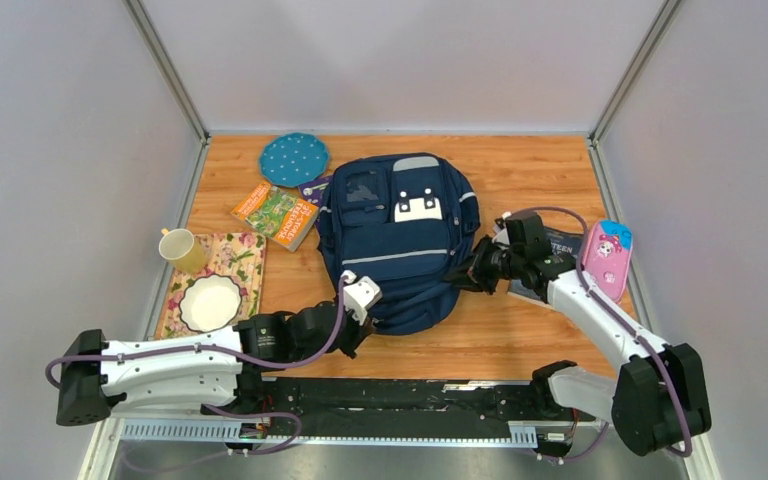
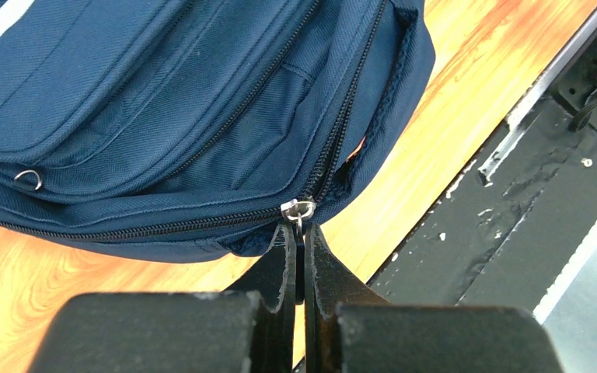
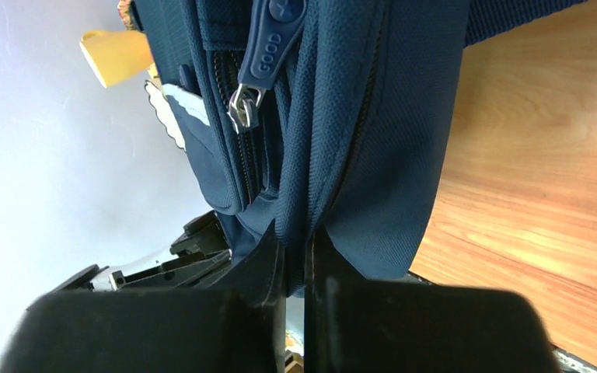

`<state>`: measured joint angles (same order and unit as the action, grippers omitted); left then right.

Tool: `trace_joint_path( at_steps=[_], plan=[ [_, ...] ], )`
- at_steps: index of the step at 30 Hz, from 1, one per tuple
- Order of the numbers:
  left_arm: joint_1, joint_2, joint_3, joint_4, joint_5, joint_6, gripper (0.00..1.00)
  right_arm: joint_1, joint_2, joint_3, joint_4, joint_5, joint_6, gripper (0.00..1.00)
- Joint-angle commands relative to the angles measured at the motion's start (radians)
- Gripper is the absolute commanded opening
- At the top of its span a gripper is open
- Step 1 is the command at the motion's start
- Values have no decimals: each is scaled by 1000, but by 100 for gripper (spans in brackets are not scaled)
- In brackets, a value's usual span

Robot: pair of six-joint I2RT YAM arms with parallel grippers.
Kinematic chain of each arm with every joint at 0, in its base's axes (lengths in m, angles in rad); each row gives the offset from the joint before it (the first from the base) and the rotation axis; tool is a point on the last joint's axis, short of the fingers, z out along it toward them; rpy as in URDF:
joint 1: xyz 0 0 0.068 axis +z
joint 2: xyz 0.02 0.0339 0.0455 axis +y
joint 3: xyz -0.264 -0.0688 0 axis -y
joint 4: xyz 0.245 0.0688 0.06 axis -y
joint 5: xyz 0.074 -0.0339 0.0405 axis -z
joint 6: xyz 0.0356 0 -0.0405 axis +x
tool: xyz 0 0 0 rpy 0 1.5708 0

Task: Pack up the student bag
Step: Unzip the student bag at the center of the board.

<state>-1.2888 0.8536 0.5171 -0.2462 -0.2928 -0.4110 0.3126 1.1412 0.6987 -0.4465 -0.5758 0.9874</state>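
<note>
The student bag [image 1: 400, 240], a navy blue backpack with a thin grey stripe and a white patch, lies flat in the middle of the wooden table. My left gripper [image 1: 360, 300] is at the bag's near end. In the left wrist view its jaws [image 2: 299, 233] are shut on the small metal zipper pull [image 2: 299, 210] of the bag's [image 2: 163, 116] long zipper. My right gripper [image 1: 482, 268] is at the bag's right side. In the right wrist view it [image 3: 295, 237] is shut on a fold of the bag's fabric [image 3: 373, 116] beside a zipper.
Left of the bag lie a colourful book [image 1: 275, 213], a round blue dotted item [image 1: 293, 158], a yellow mug [image 1: 182, 248] and a floral mat [image 1: 235, 255] with a white bowl [image 1: 210, 302]. A dark book [image 1: 563, 243] and a pink pencil case [image 1: 606, 258] lie at the right.
</note>
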Motion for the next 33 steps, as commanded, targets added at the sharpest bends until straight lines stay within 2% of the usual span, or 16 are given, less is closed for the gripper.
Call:
trace_joint_path(
  at_steps=[1,2,3,4,6,7,8,9,11,13,16,17,19,23,28,33],
  plan=[
    [-20,-4,-15,-26,116,-41,0,-47,17,137,69,104,-160,13],
    [-20,5,-15,45,144,-52,0,-50,29,180,-10,87,-180,47],
    [-20,18,-14,77,156,-52,0,-50,40,208,-71,82,-250,65],
    [-20,53,-8,105,165,-52,0,-46,34,222,-124,109,-275,73],
    [-20,96,35,134,172,-46,0,-50,-16,228,-282,210,-303,78],
    [-20,142,50,140,175,-43,0,-49,-99,216,-319,300,-296,81],
    [-20,160,66,153,188,-28,0,-47,-157,197,-368,326,-279,84],
    [-20,176,92,159,196,-19,0,-49,-211,147,-376,326,-250,86],
    [-20,209,107,189,213,-6,0,-43,-375,60,-292,182,-118,89],
    [-20,237,127,206,215,9,0,1,-472,-66,-241,116,70,89],
    [-20,274,167,209,219,43,0,101,-635,-183,-210,157,224,89],
    [-20,282,175,216,228,50,0,123,-697,-214,-171,163,329,89],
    [-20,306,192,228,247,54,0,192,-733,-269,-121,215,400,89],
    [-20,337,212,240,285,57,0,266,-697,-262,-98,274,465,89],
    [-20,338,213,264,284,60,0,368,-531,-254,15,326,487,89],
    [-20,335,222,262,277,75,0,402,-414,-294,120,338,549,86]
  ],
)
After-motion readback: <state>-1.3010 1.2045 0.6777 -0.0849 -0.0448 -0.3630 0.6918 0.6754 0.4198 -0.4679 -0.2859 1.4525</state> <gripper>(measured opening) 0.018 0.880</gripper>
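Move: The left gripper holds the zipper pull at the bag's near left corner; the near right corner, where work goes on, lies about 14 cm to its right, nearly level with it, with the white stripe roughly 13 cm ahead and 4 cm right. The right gripper, shut on the bag's right side, has that near right corner some 8 cm back, 1 cm left and a bit below, the pull about 9 cm back and 15 cm left, the Nineteen Eighty-Four book around 19 cm right, 4 cm ahead on the table. Let go of the bag's right side with the right gripper, opening wide, lift over in an arc bowed to the right and come back about 10 cm in all, then down and left to the bag's near right corner, fingers still spread. Meanwhile keep the zipper pull pinched in the left gripper, dip, draw slightly back, then bring it about 8 cm right towards the right gripper, turning some 15 degrees clockwise. ##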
